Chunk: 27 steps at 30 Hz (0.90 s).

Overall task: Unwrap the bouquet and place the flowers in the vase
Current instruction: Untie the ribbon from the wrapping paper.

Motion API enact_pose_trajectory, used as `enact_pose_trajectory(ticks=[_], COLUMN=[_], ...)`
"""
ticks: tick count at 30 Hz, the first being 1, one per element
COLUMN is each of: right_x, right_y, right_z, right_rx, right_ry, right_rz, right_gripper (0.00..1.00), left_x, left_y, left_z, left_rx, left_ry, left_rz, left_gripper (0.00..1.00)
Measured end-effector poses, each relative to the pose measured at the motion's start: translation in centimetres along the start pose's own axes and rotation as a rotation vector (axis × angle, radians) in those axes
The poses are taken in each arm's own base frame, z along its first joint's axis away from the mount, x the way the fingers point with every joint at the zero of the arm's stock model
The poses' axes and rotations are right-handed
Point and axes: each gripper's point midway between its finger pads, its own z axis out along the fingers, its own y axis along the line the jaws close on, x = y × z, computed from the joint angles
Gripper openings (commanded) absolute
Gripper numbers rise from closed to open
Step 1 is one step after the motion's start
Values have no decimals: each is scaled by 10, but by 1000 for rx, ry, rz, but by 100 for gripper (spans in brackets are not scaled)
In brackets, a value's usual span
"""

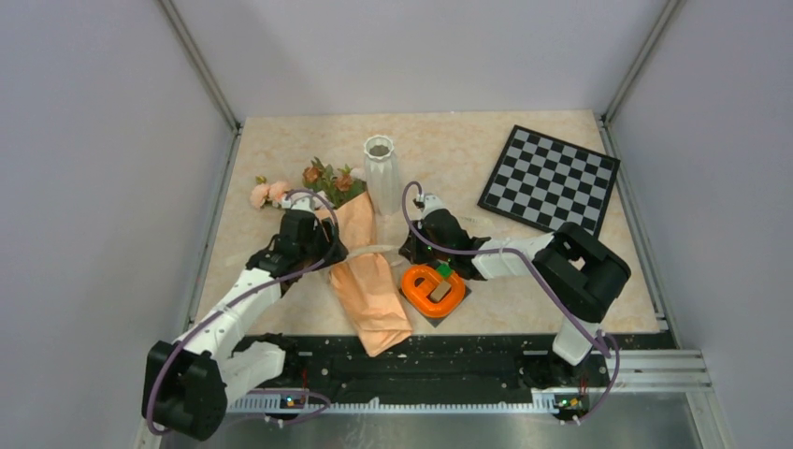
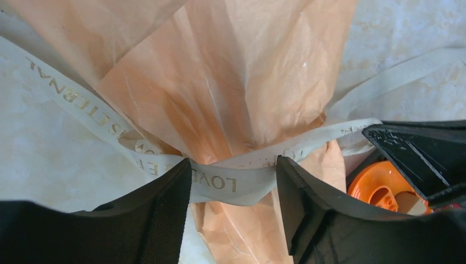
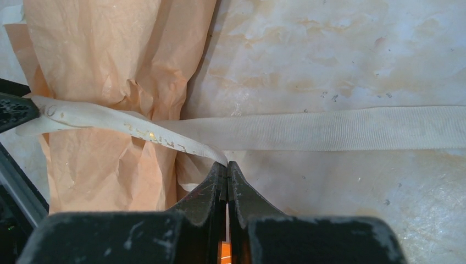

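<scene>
The bouquet [image 1: 369, 281] lies on the table in peach kraft paper, its flowers [image 1: 329, 178] poking out at the far end beside the white ribbed vase [image 1: 380, 166], which stands upright. A cream ribbon [image 2: 242, 179] with gold lettering circles the paper's waist. My left gripper [image 2: 233, 162] is open over the bouquet's left side, and the ribbon band stretches across the gap between its fingers. My right gripper [image 3: 226, 165] sits just right of the bouquet, shut on one ribbon strand pinched at its tips. A second ribbon tail [image 3: 329, 129] lies flat on the table, running off to the right.
An orange plastic ring [image 1: 433, 288] on a dark square pad sits close against the bouquet's right side, under my right arm. A chessboard [image 1: 549, 178] lies at the back right. Grey walls close in the table on three sides.
</scene>
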Motion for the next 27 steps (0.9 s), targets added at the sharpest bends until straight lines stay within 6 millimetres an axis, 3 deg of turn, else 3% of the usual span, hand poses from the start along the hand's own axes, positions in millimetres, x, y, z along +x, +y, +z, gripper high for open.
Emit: enact_pose_trajectory(ticks=[9,13,21,27], right_x=[0,1,-1,-9], right_y=[0,-3,-16,-25], right_z=[0,0,-2,-7], right_rx=[2,15,88,134], right_ry=[0,3,-15,-47], right_rz=[0,0,29,75], right_gripper=[0,0,0,0], left_x=[2,-2,-13,-32], left_y=[7,8,32,71], left_z=[6,1,-18,-32], left_rx=[-48,-55,-172,-274], left_ry=[10,-14,-95,-187], left_rz=[-22,-36,-64,-218], left_gripper=[22,0,0,0])
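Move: The ribbon strand already lies between my open left fingers, about 1 cm below their midpoint. From the left hand, the wrapping paper's middle is some 4 cm back, 4 cm right and 3 cm down; the flowers are about 14 cm ahead and 5 cm left, the vase about 10 cm ahead and 9 cm right. From my right hand, holding the ribbon, that strand is roughly 12 cm left and 1 cm back; the orange ring is 8 cm back and 6 cm right. I dip my left hand about 1 cm and close its fingers until they pinch the ribbon, then draw it some 8 cm left, rising a couple of centimetres and swinging the hand about 20 degrees counter-clockwise. As that pull begins, my right hand keeps its pinch and backs off 2 cm to the right and slightly forward, away from the left hand. ##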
